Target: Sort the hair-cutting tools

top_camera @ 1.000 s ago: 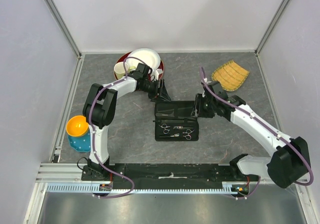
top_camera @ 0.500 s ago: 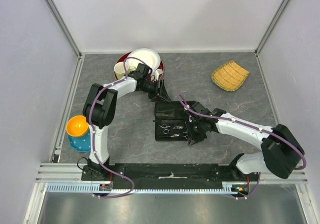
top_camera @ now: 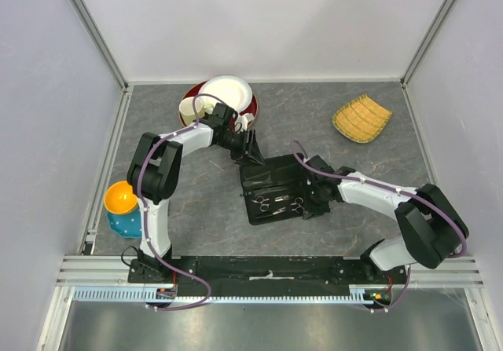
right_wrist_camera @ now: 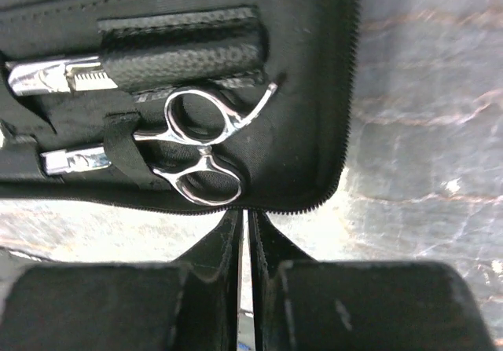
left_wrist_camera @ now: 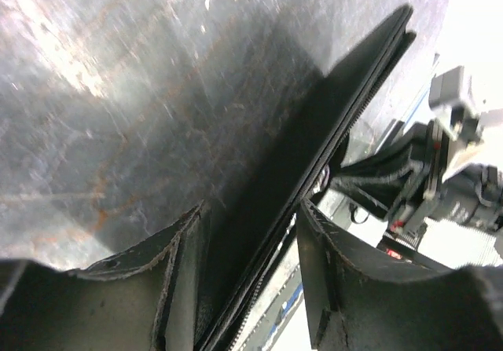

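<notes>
A black zip case [top_camera: 271, 180] lies open in the middle of the table. Small silver scissors [top_camera: 265, 204] and a second pair [top_camera: 295, 203] are strapped inside it. In the right wrist view the ring handles of one pair of scissors [right_wrist_camera: 200, 151] sit just inside the case's zip edge [right_wrist_camera: 314, 92]. No comb shows. My left gripper [top_camera: 253, 151] is half open around the raised lid [left_wrist_camera: 314, 147], which runs slantwise between its fingers [left_wrist_camera: 177, 280]. My right gripper [top_camera: 312, 202] is shut, its tips [right_wrist_camera: 242, 213] right against the case's right edge.
A red bowl [top_camera: 191, 96] holding a white plate and cups stands at the back, behind the left arm. A yellow woven tray [top_camera: 361, 119] lies at the back right. An orange bowl on a teal one [top_camera: 123, 202] stands at the left edge.
My right arm swung from the case's far right side down to its right edge. The case has turned slightly on the table. My left gripper stayed on the lid.
</notes>
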Controlling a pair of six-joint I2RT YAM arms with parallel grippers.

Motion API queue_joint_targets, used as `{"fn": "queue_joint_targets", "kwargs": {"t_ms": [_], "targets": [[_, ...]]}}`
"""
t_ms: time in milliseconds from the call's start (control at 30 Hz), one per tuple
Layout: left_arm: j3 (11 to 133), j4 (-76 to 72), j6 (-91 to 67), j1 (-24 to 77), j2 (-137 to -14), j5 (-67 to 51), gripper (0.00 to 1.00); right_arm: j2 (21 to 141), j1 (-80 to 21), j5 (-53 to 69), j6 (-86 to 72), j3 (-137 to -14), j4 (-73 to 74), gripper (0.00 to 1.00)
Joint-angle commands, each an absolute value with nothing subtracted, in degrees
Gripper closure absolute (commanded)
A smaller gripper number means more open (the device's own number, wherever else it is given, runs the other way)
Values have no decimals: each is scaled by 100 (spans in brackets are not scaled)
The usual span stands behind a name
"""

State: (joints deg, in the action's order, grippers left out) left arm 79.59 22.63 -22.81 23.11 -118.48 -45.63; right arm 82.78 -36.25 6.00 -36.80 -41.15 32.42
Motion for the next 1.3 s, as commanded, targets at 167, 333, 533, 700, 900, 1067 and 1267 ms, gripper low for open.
{"fn": "queue_joint_targets", "kwargs": {"t_ms": [167, 333, 533, 700, 900, 1067, 1267], "targets": [[7401, 2549, -1846, 2373, -10592, -5247, 46, 8999, -3182, -88, -3727, -4376, 1382, 89], [7067, 2514, -1670, 2373, -10380, -5616, 45, 9771, -2980, -9, -3499, -5044, 994, 89], [6803, 2338, -1687, 2461, -10459, -5713, 44, 10766, -2813, 360, -3147, -6160, 887, 92], [6689, 2092, -1942, 2487, -10670, -5362, 44, 10960, -2593, 633, -2980, -6644, 896, 83], [6785, 1846, -2346, 2566, -10889, -4871, 45, 10049, -2522, 150, -2822, -6548, 1353, 57], [6925, 1740, -2777, 2610, -10977, -4405, 49, 9125, -2549, 438, -2585, -6320, 1836, 49], [7373, 2529, -2944, 2707, -11214, -3334, 51, 8079, -3444, 439, -1977, -5811, 2338, 43]]}}
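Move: The open case has its middle some 8 cm back, 5 cm to the right and 4 cm below the left hand, whose parted fingers are at its raised far flap; the plates lie about 16 cm ahead and 10 cm left of that hand. From the right hand, nearly shut at the near edge close to the right corner, the case's middle is about 7 cm ahead and 9 cm left, with the nearest scissors 2 cm ahead and 3 cm left. Forward, low over the table, the right hand pushes the case's near edge with almost closed fingers, travelling about 20 cm and drifting left, then opens, comes free and rises some 12 cm. Meanwhile the left hand goes up and back about 7 cm with the far flap, bringing it over the tool half, then sinks again to the folded flap, fingers staying about half open. ##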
